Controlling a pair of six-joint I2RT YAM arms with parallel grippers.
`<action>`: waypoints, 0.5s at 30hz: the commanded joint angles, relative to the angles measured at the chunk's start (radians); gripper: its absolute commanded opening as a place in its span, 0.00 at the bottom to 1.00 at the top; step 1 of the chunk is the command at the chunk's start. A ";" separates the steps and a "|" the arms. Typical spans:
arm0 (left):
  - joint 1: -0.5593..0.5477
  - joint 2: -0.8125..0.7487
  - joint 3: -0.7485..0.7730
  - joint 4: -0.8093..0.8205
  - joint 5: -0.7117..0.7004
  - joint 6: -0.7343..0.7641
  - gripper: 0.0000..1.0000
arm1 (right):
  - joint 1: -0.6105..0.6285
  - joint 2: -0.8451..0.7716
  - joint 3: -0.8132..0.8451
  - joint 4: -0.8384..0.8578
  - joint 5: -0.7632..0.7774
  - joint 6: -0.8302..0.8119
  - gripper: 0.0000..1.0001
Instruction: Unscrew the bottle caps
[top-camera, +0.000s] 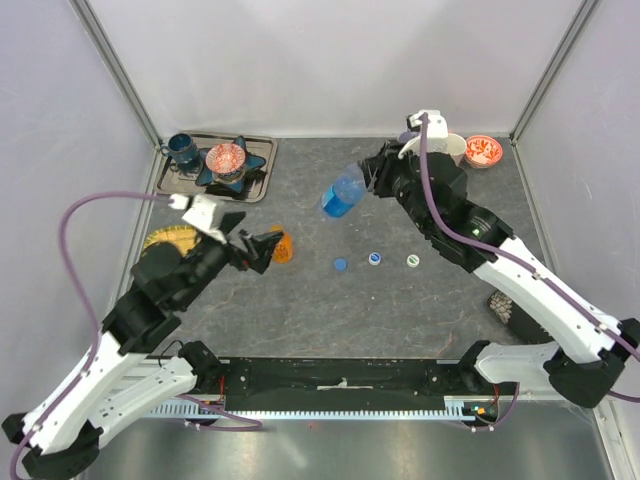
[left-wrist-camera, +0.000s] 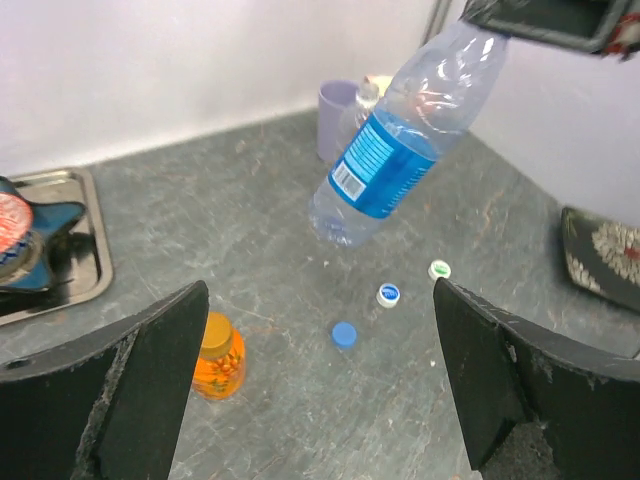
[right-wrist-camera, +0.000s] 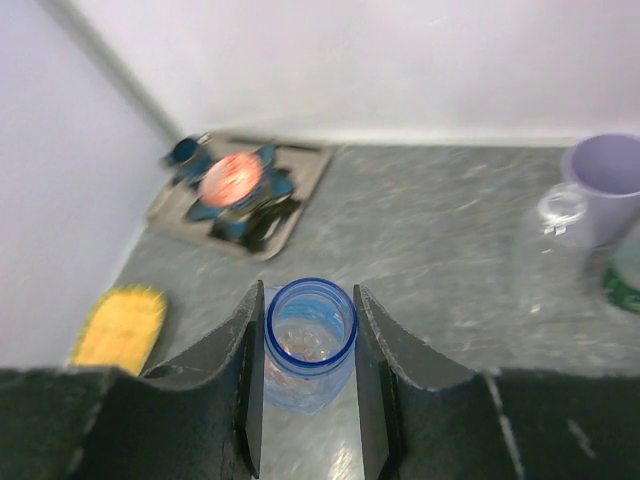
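Note:
My right gripper (top-camera: 376, 175) holds the blue-tinted bottle (top-camera: 345, 192) tilted in the air over the table's middle. In the right wrist view its jaws (right-wrist-camera: 308, 296) are shut on the neck of the blue-tinted bottle (right-wrist-camera: 308, 345), whose mouth shows no cap. My left gripper (top-camera: 266, 251) stands open just left of the orange bottle (top-camera: 284, 247). From the left wrist, the orange bottle (left-wrist-camera: 218, 357) stands upright with its cap on beside the left finger (left-wrist-camera: 130, 385). Nothing lies between the fingers. Three loose caps lie on the table: blue (left-wrist-camera: 344, 335), white-blue (left-wrist-camera: 389, 294), white-green (left-wrist-camera: 439, 269).
A metal tray (top-camera: 262, 165) with a star dish and a cup sits at the back left. A yellow woven mat lies by the left arm. A lilac cup (right-wrist-camera: 605, 185), a clear bottle (right-wrist-camera: 548, 240) and a red bowl (top-camera: 483, 151) stand at the back right.

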 joint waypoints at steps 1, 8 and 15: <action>0.002 -0.129 -0.044 -0.009 -0.060 -0.025 0.99 | -0.006 0.106 0.023 0.129 0.304 -0.118 0.00; 0.004 -0.226 -0.110 0.002 0.032 -0.012 0.99 | -0.061 0.423 0.149 0.387 0.424 -0.267 0.00; 0.002 -0.253 -0.150 -0.009 0.057 0.004 0.99 | -0.119 0.733 0.466 0.363 0.422 -0.304 0.00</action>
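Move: Your right hand holds the uncapped blue bottle by its neck. The free table spot it is bound for lies about 23 cm ahead, straight on, some 38 cm below. The clear bottle stands about 24 cm ahead and 9 cm right, the green bottle level with it but 16 cm right; the purple cup is about 33 cm ahead, 13 cm right. From the left hand the spot lies some 33 cm ahead and 18 cm right. Keep the right fingers shut on the blue bottle's neck and swing it forward about 18 cm towards the free spot left of the clear bottle, sinking some 9 cm once under way. Turn the wrist clockwise and roll its right side up until the fingers point nearly straight ahead. Ease the open, empty left hand back a few centimetres and slightly left, rising, then sinking. ##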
